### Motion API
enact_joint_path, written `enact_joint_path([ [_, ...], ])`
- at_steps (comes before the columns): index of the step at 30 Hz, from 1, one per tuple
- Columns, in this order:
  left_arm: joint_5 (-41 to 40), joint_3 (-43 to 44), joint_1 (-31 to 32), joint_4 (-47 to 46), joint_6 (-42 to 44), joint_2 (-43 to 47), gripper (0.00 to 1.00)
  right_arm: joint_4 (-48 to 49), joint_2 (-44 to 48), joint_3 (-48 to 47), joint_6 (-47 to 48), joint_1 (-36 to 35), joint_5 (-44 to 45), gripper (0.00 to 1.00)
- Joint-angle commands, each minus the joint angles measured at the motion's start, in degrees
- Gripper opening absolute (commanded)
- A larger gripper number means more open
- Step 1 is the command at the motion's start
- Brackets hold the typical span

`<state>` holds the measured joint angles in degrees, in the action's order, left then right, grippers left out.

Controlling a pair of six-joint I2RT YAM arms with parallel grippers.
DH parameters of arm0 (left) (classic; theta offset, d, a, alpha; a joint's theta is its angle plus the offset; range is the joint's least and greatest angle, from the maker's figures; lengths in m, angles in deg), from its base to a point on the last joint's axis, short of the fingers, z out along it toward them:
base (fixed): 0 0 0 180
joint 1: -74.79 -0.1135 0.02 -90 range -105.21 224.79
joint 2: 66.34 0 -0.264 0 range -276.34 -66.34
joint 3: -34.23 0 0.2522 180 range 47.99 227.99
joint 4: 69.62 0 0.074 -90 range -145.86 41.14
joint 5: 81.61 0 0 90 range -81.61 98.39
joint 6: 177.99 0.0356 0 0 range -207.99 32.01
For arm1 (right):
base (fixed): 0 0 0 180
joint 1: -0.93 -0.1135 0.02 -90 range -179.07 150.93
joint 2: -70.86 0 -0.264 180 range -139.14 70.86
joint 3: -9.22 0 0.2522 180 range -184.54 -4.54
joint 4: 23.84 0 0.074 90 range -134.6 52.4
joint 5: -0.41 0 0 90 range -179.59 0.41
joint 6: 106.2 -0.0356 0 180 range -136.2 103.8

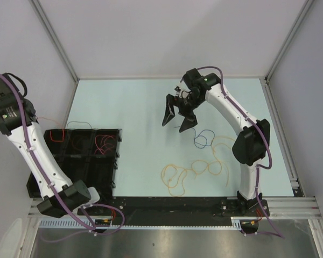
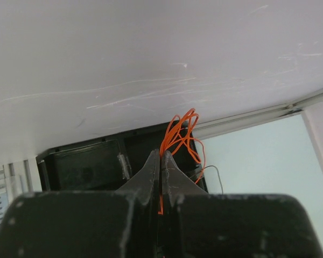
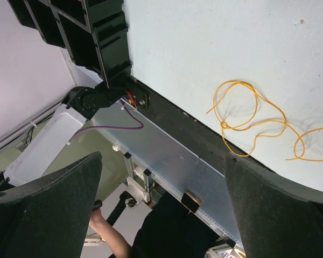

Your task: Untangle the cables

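Observation:
My left gripper (image 2: 161,154) is shut on an orange-red cable (image 2: 180,134), whose loops bunch just past the fingertips, over the black tray (image 2: 97,166) near the left wall. In the top view a thin orange strand (image 1: 48,121) runs from that gripper toward the tray (image 1: 105,174). Red cables (image 1: 104,142) and a black one (image 1: 78,126) lie in tray compartments. On the table a dark blue cable (image 1: 201,140) and yellow-orange cables (image 1: 194,172) lie in loose loops. My right gripper (image 1: 177,115) hangs open above the table, left of the blue cable, holding nothing. Its wrist view shows a yellow-orange cable (image 3: 247,115).
The black compartment tray fills the table's left side. A black strip and aluminium rail (image 3: 172,156) run along the near edge, with both arm bases (image 1: 247,207) on it. White walls close the left, back and right. A person's hand (image 3: 105,231) shows below the rail.

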<state>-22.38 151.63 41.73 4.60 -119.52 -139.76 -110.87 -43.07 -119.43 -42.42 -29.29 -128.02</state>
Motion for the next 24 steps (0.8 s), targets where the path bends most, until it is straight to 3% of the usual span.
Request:
enact_joint_path([
  [1,-2.02,-3.61,-0.96,-2.54,-1.16,1.18,0.0,-1.43,-0.06,-1.13,0.64,0.69,-1.38,1.0],
  [11,0.96,-20.82,-3.5,-10.1,-1.43,4.52,0.0,-0.99,0.11,0.72,0.11,0.95,-1.47,1.0],
  [24,6.42,-34.29,-3.42,-21.7,0.33,5.67,0.0,-0.47,-0.77,1.42,0.03,1.12,-2.52,1.0],
])
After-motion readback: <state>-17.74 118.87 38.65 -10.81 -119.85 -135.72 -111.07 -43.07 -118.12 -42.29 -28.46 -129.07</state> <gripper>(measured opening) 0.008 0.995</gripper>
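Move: My left hand still holds the red-orange cable high up. The far-left compartment of the black tray lies about 36 cm below it and some 8 cm ahead, with no sideways offset. At that same depth, the compartment with the dark cable is roughly 12 cm ahead and 14 cm right, and the red cables' compartment 8 cm ahead and 28 cm right. From my right hand the far-left compartment is about 61 cm left, 5 cm ahead and 19 cm down. I lower my left hand almost straight down, about 16 cm, bringing the dangling red-orange loops towards and into the far-left compartment of the black tray. As it sinks I tip the fingers further downward, by some 15 degrees, and keep them shut on the cable. ##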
